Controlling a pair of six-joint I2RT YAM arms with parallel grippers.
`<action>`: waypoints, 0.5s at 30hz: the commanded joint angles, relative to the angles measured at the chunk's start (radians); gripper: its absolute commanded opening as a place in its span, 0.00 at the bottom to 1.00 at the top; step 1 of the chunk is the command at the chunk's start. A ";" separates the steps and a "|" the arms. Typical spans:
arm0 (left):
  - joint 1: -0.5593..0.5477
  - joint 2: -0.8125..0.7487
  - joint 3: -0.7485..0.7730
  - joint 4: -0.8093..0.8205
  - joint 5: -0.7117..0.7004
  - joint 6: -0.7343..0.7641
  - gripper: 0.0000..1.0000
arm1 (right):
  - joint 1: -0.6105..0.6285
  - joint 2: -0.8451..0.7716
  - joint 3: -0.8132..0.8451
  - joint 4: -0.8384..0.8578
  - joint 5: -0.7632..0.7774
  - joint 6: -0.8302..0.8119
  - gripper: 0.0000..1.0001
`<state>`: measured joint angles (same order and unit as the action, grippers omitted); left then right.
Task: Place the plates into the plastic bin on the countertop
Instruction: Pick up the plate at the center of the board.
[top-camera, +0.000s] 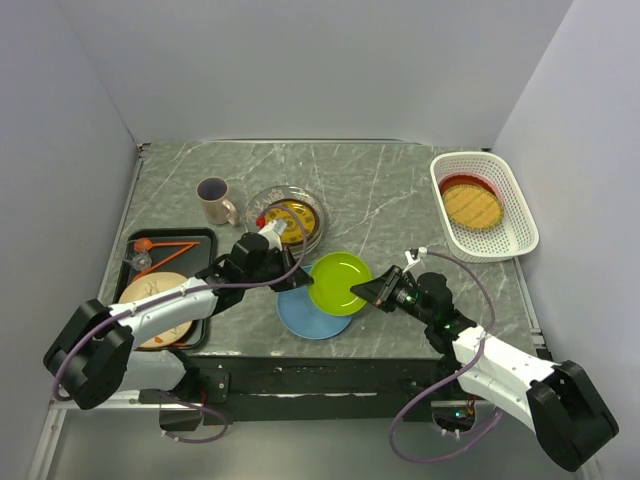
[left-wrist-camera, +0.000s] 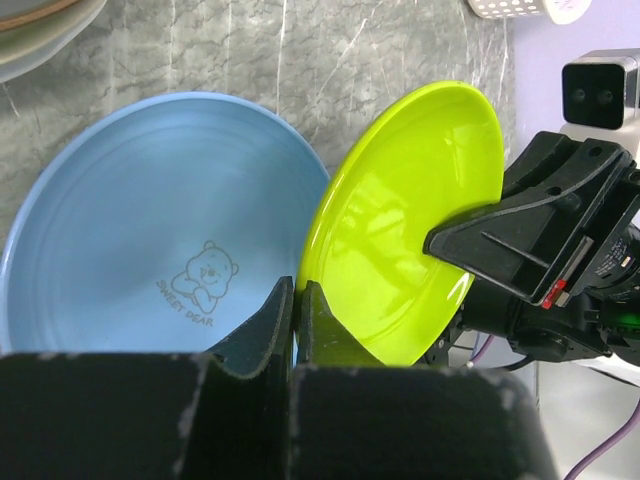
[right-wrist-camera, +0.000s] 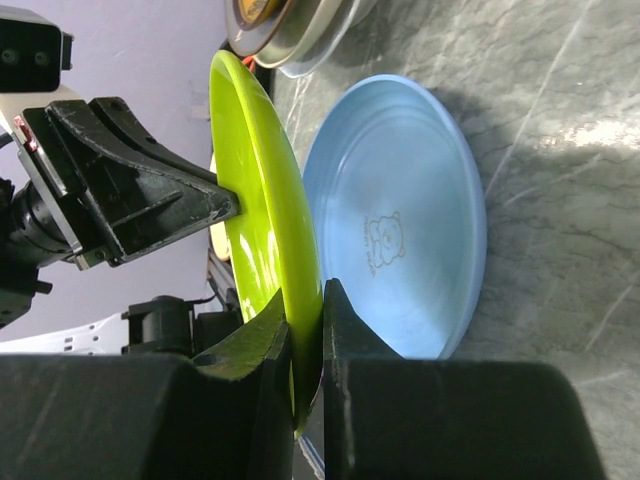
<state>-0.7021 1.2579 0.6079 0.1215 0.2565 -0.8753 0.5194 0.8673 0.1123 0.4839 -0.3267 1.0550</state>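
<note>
A lime green plate hangs tilted above the countertop, held at both sides. My left gripper is shut on its left rim. My right gripper is shut on the opposite rim, one finger on each face of the plate. Under it a blue plate with a bear print lies flat on the stone. The white plastic bin stands at the far right with a yellow-patterned plate on a red one inside.
A stack of plates topped by a brown-rimmed yellow plate sits behind the green plate, with a beige mug to its left. A black tray at the left holds a beige plate and orange utensils.
</note>
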 joint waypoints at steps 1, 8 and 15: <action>-0.008 -0.063 0.010 0.017 -0.019 -0.001 0.03 | 0.007 0.010 0.038 0.032 0.005 -0.026 0.00; -0.008 -0.091 0.006 -0.006 -0.026 0.016 0.35 | 0.005 0.024 0.036 0.053 -0.009 -0.024 0.00; -0.008 -0.080 0.004 0.006 -0.025 0.024 0.84 | 0.005 -0.010 0.020 0.042 0.003 -0.020 0.00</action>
<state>-0.7059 1.1904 0.6079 0.0910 0.2348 -0.8688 0.5194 0.8886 0.1150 0.4927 -0.3378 1.0473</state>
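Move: My left and right fingers both pinch the green plate's rim, about 10 cm apart. Its middle lies some 6 cm right and 1 cm back of my left hand, about 4 cm left and 1 cm ahead of my right. Under my left hand, 9 cm down, is the blue plate, 2 cm ahead and 1 cm right; the patterned plate stack is 18 cm ahead and 5 cm left. The bin sits about 28 cm ahead and 33 cm right of my right hand. I let go of the green plate with my left hand: its fingers spread from shut to about three-quarters open around the rim while the hand lifts about 1.5 cm, its wrist hardly turning. My right hand stays in place apart from a half-centimetre bob up and back down, and keeps its pinch on the plate. ##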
